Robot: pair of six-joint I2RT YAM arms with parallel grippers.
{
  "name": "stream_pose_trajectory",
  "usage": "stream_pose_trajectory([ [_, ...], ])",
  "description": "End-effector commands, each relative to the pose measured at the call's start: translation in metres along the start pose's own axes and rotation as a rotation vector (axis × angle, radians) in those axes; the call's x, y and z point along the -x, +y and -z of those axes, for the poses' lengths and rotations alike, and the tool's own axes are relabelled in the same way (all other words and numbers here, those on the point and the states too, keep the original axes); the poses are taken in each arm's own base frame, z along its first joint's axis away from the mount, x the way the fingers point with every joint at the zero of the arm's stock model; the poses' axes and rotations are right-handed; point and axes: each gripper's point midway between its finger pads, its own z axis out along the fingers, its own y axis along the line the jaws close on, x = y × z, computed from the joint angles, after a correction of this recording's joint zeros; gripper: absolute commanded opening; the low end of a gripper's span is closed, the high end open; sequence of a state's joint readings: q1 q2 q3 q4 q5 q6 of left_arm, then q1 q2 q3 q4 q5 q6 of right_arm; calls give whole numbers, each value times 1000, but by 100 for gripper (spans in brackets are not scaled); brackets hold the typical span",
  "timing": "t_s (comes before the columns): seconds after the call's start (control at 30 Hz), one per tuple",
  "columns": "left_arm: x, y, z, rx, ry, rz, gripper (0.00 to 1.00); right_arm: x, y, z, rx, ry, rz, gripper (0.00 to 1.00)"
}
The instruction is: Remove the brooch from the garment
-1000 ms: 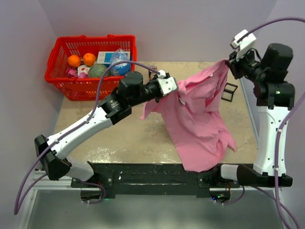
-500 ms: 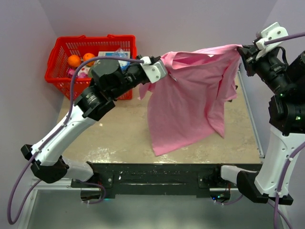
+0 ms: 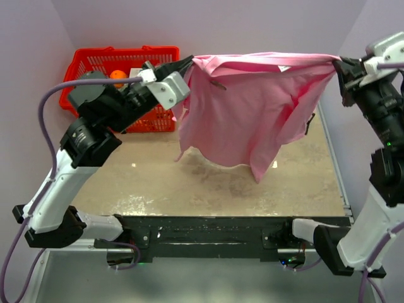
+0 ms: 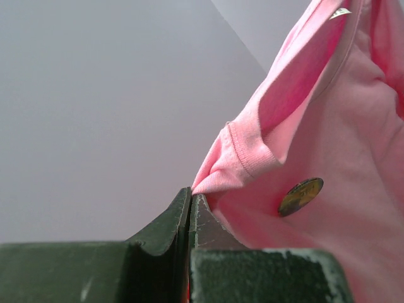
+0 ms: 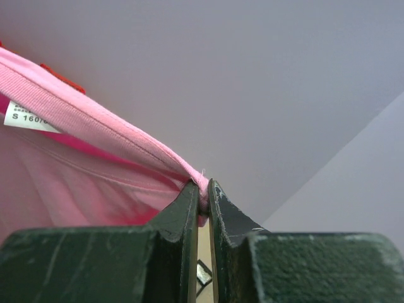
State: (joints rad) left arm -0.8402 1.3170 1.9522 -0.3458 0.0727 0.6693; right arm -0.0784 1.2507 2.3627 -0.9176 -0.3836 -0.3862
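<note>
The pink garment (image 3: 246,107) hangs stretched in the air between my two grippers, its lower edge just above the table. My left gripper (image 3: 189,61) is shut on its left shoulder edge (image 4: 221,173). My right gripper (image 3: 341,63) is shut on its right shoulder seam (image 5: 126,142). The brooch (image 4: 301,196) is a small round disc, looking dark and brassy here, pinned to the cloth just right of my left fingers. From above the brooch shows as a small dark spot (image 3: 218,84) near the garment's upper left.
A red plastic basket (image 3: 88,63) with an orange (image 3: 117,75) stands at the back left, partly behind my left arm. A small black frame cube (image 5: 203,273) lies on the table under the right gripper. The tan tabletop (image 3: 158,183) lies below the garment.
Both arms have lifted the garment higher and pulled it wider, so it went from a sagging drape to a sheet hanging high between them.
</note>
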Motion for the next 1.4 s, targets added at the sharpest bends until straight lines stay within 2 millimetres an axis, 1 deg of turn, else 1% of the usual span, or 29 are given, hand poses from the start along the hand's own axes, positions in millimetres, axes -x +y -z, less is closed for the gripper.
stream_pose_trajectory([
  [0.0,49,44,42,103,-97,-88,0,32,-15,43,-138,-72,68,0],
  [0.07,57,46,46,94,-122,-97,0,43,-15,50,-146,-108,71,0],
  [0.17,72,57,50,122,-162,-97,0,57,-18,55,-168,-160,59,0],
  [0.2,81,63,52,138,-185,-95,0,60,-20,54,-174,-171,59,0],
  [0.37,97,76,43,173,-232,-114,0,81,-35,46,-226,-255,58,0],
  [0.43,95,75,38,170,-232,-134,0,74,-38,32,-221,-242,48,0],
  [0.5,82,67,30,154,-201,-139,0,68,-42,21,-225,-237,52,0],
  [0.53,73,64,26,154,-172,-134,0,50,-41,8,-212,-199,41,0],
  [0.57,52,50,16,124,-124,-122,0,47,-43,3,-220,-202,43,0],
  [0.6,43,43,15,111,-102,-101,0,42,-42,1,-220,-198,43,0],
  [0.63,31,36,11,103,-77,-88,0,16,-39,-15,-202,-145,25,0],
  [0.67,1,11,1,48,-18,-73,0,9,-39,-21,-200,-140,24,0],
  [0.7,-11,0,0,28,6,-59,0,-17,-33,-33,-175,-87,18,0],
  [0.73,-24,-9,-4,18,28,-44,0,-29,-29,-38,-160,-66,11,0],
  [0.77,-53,-34,-8,-25,86,-12,0,-42,-26,-43,-146,-38,6,0],
  [0.8,-68,-45,-10,-43,114,-4,0,-71,-16,-54,-106,20,-7,0],
  [0.83,-82,-57,-12,-64,134,-1,0,-86,-11,-58,-88,52,-13,0],
  [0.87,-111,-83,-13,-117,187,3,0,-101,-5,-62,-68,77,-18,0],
  [0.9,-129,-95,-14,-141,215,5,0,-135,8,-68,-25,140,-32,0],
  [0.93,-141,-102,-17,-152,223,9,0,-150,15,-72,2,164,-36,0],
  [0.97,-167,-121,-15,-190,267,14,0,-164,23,-75,31,182,-37,0],
  [1.0,-191,-132,-18,-215,304,23,0,-195,34,-79,66,237,-51,0],
  [1.07,-222,-147,-22,-242,345,44,0,-224,42,-91,84,278,-67,0],
  [1.1,-252,-156,-27,-260,398,59,0,-246,48,-94,99,316,-74,0],
  [1.17,-275,-162,-35,-273,435,76,0,-279,53,-109,110,361,-89,0],
  [1.2,-305,-173,-38,-296,488,92,0,-297,59,-114,124,390,-106,0],
  [1.27,-325,-177,-45,-308,521,109,0,-315,61,-128,130,398,-121,0],
  [1.3,-349,-188,-46,-328,561,129,0,-341,69,-138,147,443,-158,0],
  [1.37,-366,-192,-51,-332,585,139,0,-361,71,-152,140,464,-184,0],
])
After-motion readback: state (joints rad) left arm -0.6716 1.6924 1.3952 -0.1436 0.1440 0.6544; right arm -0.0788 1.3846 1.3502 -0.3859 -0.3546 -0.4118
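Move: The garment hangs stretched between both grippers. The open tabletop it is bound for is centred about 18 cm right of the left gripper and 60 cm below it, roughly level fore and aft; from the right gripper it is 11 cm left, 3 cm ahead and 62 cm down. The brooch hangs some 6 cm right of and 8 cm below the left gripper. The can stands 28 cm ahead of that gripper, 2 cm right and 53 cm down, the red basket 30 cm ahead, 32 cm left and 48 cm down. Fling the garment out with both grippers, keeping both shut on its upper edge: swing them back and up some 5 to 8 cm first, fingertips tipping up a little, then sweep both forward and steeply down about 40 cm towards the table, the fingers tipping to point downward. Let the left gripper drift slightly right and roll its left side up. ##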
